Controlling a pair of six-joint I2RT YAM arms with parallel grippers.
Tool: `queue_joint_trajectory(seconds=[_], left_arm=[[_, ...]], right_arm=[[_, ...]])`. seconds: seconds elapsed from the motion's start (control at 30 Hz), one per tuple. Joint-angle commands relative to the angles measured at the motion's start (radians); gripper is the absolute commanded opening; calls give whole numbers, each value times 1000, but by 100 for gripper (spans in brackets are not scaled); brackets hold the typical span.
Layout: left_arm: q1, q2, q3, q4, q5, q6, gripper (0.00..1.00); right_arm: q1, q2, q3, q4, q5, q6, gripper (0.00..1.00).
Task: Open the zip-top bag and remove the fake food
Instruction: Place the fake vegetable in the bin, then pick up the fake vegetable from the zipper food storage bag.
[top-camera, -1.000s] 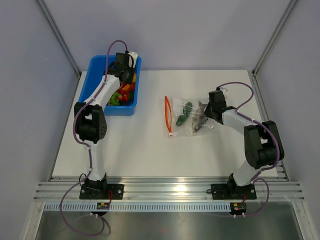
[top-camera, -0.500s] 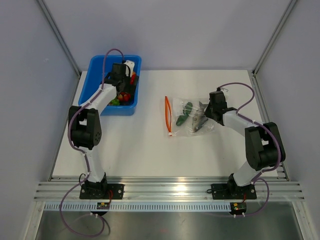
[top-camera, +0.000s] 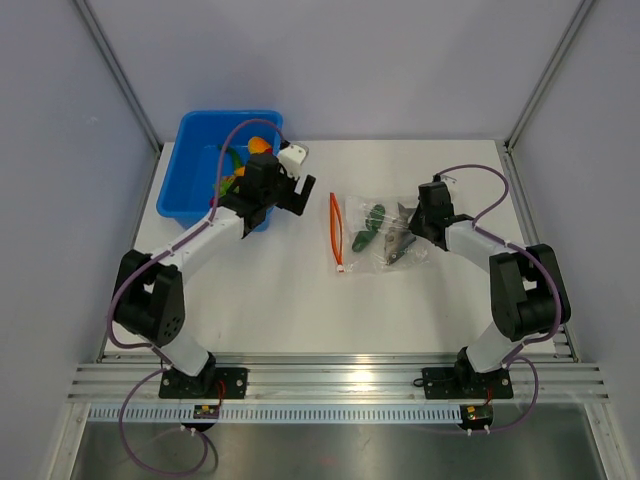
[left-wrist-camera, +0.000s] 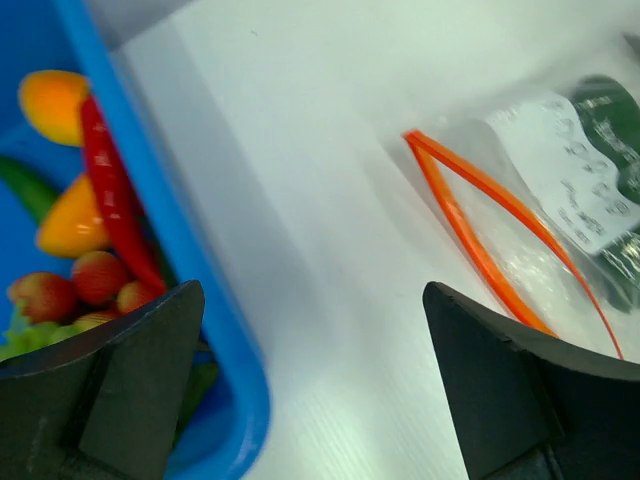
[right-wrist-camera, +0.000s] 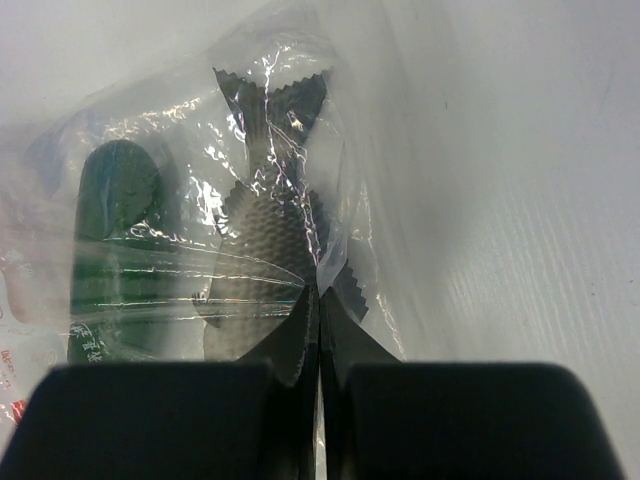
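The zip-top bag (top-camera: 385, 232) lies flat at mid-table, its orange zip strip (top-camera: 336, 230) gaping on the left side. Through the plastic I see a green cucumber (right-wrist-camera: 115, 225) and a grey fish (right-wrist-camera: 262, 235). My right gripper (right-wrist-camera: 318, 305) is shut on the bag's plastic at its right edge, beside the fish; in the top view the right gripper (top-camera: 413, 228) rests there. My left gripper (top-camera: 288, 200) hangs open and empty over bare table between the blue tub (top-camera: 190, 175) and the bag. The left wrist view shows the zip strip (left-wrist-camera: 480, 225) and the white label (left-wrist-camera: 570, 170).
The tub's rim (left-wrist-camera: 170, 230) runs along the left of the left wrist view. Inside the tub lie an orange pepper (left-wrist-camera: 55, 100), a red chili (left-wrist-camera: 110, 190) and strawberries (left-wrist-camera: 75, 295). Grey walls close in the table on three sides.
My left gripper opened wide over the tub, then swung out of it to the right, toward the bag. The right gripper and the bag have not moved.
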Motion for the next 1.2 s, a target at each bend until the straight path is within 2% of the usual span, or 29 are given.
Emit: queue_joint_trajectory(seconds=[0.0, 0.13, 0.17, 0.3, 0.57, 1.0, 1.17], left_arm=[[-25, -10, -39, 91, 19, -4, 92], [-57, 57, -26, 72, 43, -4, 80], [-60, 74, -12, 66, 51, -1, 72], [-68, 125, 14, 40, 72, 9, 63], [-95, 177, 39, -1, 155, 56, 62], [-144, 370, 163, -81, 249, 75, 62], [-149, 370, 133, -34, 342, 84, 63]], right_arm=[[-7, -8, 29, 2, 13, 19, 0], [-7, -18, 19, 7, 13, 13, 0], [-7, -16, 19, 10, 7, 12, 0], [-7, -11, 25, 5, 4, 7, 0], [-7, -7, 28, 7, -11, 4, 0], [-4, -4, 32, 10, -21, -4, 0], [0, 2, 37, 7, -21, -7, 0]])
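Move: The dark green vegetable inside the bag lies about 20 cm to the left hand's right, 2 cm nearer the base and 17 cm below. Between them runs the bag's orange-edged mouth, its middle some 11 cm right, 3 cm back and 18 cm down; the grey fish lies 9 cm beyond the vegetable to the right and 2 cm farther back. The right hand has the vegetable about 12 cm to its left, 2 cm ahead and 4 cm below. The right hand keeps its pinch on the bag's right part, staying put, while the empty left hand leaves the bin's side for the orange-edged mouth, sinking about 14 cm and swinging 10 cm right, drawing back a little too. Its fingers narrow from wide to a bit over half open, then hold there as the wrist tips down and turns clockwise, each some 20 degrees. They end close by the orange edge; contact there can't be made out. ##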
